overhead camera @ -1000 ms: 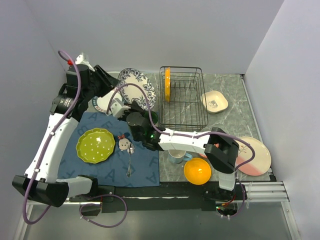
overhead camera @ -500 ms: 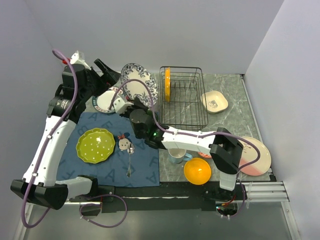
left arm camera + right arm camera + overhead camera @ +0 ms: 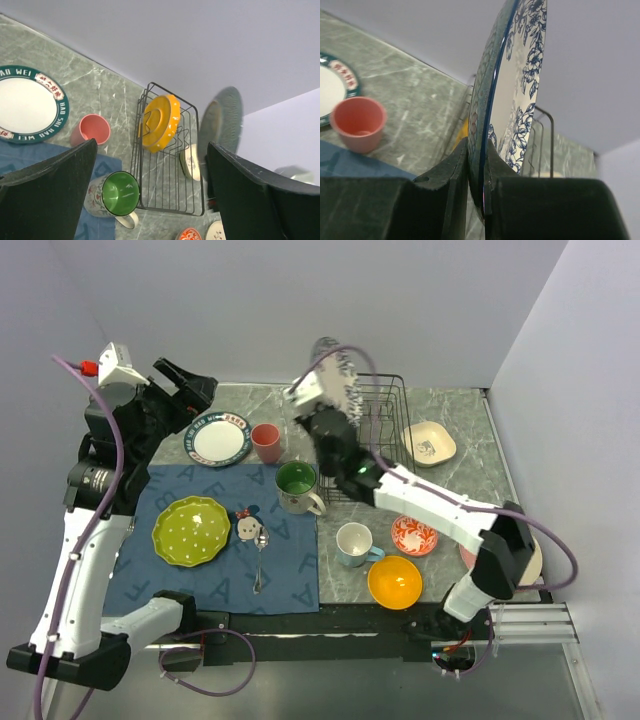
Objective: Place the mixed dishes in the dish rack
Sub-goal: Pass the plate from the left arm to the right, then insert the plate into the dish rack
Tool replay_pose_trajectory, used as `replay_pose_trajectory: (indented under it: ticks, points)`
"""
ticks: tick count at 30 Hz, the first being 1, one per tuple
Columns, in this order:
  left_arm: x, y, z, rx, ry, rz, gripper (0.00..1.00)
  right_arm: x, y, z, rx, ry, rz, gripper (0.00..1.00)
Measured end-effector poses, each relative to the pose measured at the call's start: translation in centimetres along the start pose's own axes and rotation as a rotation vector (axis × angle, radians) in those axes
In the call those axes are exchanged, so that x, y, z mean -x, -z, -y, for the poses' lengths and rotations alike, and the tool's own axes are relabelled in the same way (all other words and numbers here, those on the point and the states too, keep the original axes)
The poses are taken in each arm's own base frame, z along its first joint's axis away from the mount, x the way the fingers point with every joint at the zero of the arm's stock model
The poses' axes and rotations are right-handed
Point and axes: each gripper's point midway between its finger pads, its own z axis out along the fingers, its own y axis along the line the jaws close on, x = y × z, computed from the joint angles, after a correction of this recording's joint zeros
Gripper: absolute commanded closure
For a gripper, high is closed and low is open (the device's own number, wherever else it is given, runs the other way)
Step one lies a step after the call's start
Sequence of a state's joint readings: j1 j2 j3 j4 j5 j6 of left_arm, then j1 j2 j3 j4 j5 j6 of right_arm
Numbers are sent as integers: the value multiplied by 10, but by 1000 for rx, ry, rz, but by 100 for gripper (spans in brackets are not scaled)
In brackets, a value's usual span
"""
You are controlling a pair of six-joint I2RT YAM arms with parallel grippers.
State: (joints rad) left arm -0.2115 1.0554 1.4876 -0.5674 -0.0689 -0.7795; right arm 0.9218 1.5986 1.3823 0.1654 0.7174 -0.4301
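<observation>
A blue-and-white floral plate [image 3: 520, 85] stands on edge in my right gripper [image 3: 476, 150], which is shut on its rim. In the top view that plate [image 3: 338, 365] is blurred, held by the right gripper [image 3: 333, 405] above the back left corner of the black wire dish rack [image 3: 388, 455]. An orange scalloped plate [image 3: 159, 122] stands upright in the rack [image 3: 165, 185]. My left gripper [image 3: 182, 380] is raised at the far left, open and holding nothing [image 3: 151, 145].
On the table are a green-rimmed white plate [image 3: 219, 439], pink cup [image 3: 266, 442], green-lined mug [image 3: 297, 486], lime-green plate [image 3: 191, 530], spoon [image 3: 259, 560], pale mug [image 3: 354, 544], red-patterned dish [image 3: 414, 536], orange bowl [image 3: 394, 581] and cream bowl [image 3: 428, 443].
The left gripper opened, let go of the floral plate and drew back up to the left. The right arm swung the plate rightward from the table's back left to over the rack.
</observation>
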Motion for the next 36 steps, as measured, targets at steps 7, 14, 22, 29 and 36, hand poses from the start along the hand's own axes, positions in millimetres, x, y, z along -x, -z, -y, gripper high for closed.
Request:
replay_pose_trajectory:
  ticks: [7, 14, 22, 29, 36]
  points:
    - [-10, -6, -7, 3, -2, -17, 3, -23, 2, 72, -70, -237, -133, 100]
    - [-18, -11, -10, 2, -3, -41, 3, -53, 12, 111, -60, -469, -256, 100]
    - [-24, -14, -15, 9, -10, -53, 3, -65, 24, 110, 37, -669, -335, 100]
    - [-25, -15, -16, 12, -12, -55, 3, -67, 23, 107, 133, -819, -367, 100]
    - [-25, -15, -17, 13, -19, -55, 3, -48, 16, 101, 294, -908, -305, 100]
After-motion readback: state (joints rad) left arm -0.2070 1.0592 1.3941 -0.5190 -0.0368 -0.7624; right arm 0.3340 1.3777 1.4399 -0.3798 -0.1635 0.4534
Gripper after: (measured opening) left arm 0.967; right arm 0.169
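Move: The plate is already in the right hand's closed fingers. The middle of the dish rack lies some 8 cm to that hand's right, 8 cm ahead and 27 cm below it. The yellow plate standing in the rack is about 14 cm ahead, 1 cm right and 24 cm down; the green mug is 8 cm left, 3 cm back and 29 cm down. From the left hand the rack is roughly 15 cm ahead, 35 cm right and 37 cm below. Swiftly to the right, about 13 cm, the right hand swings the plate across over the rack, easing back a centimetre or two leftward at the end. Its fingers keep their pinch on the rim while the wrist rolls left side up and tips down, some 55 degrees in all, ending about as high as it began. The empty left hand sinks about 3 cm, fingers still wide open. ##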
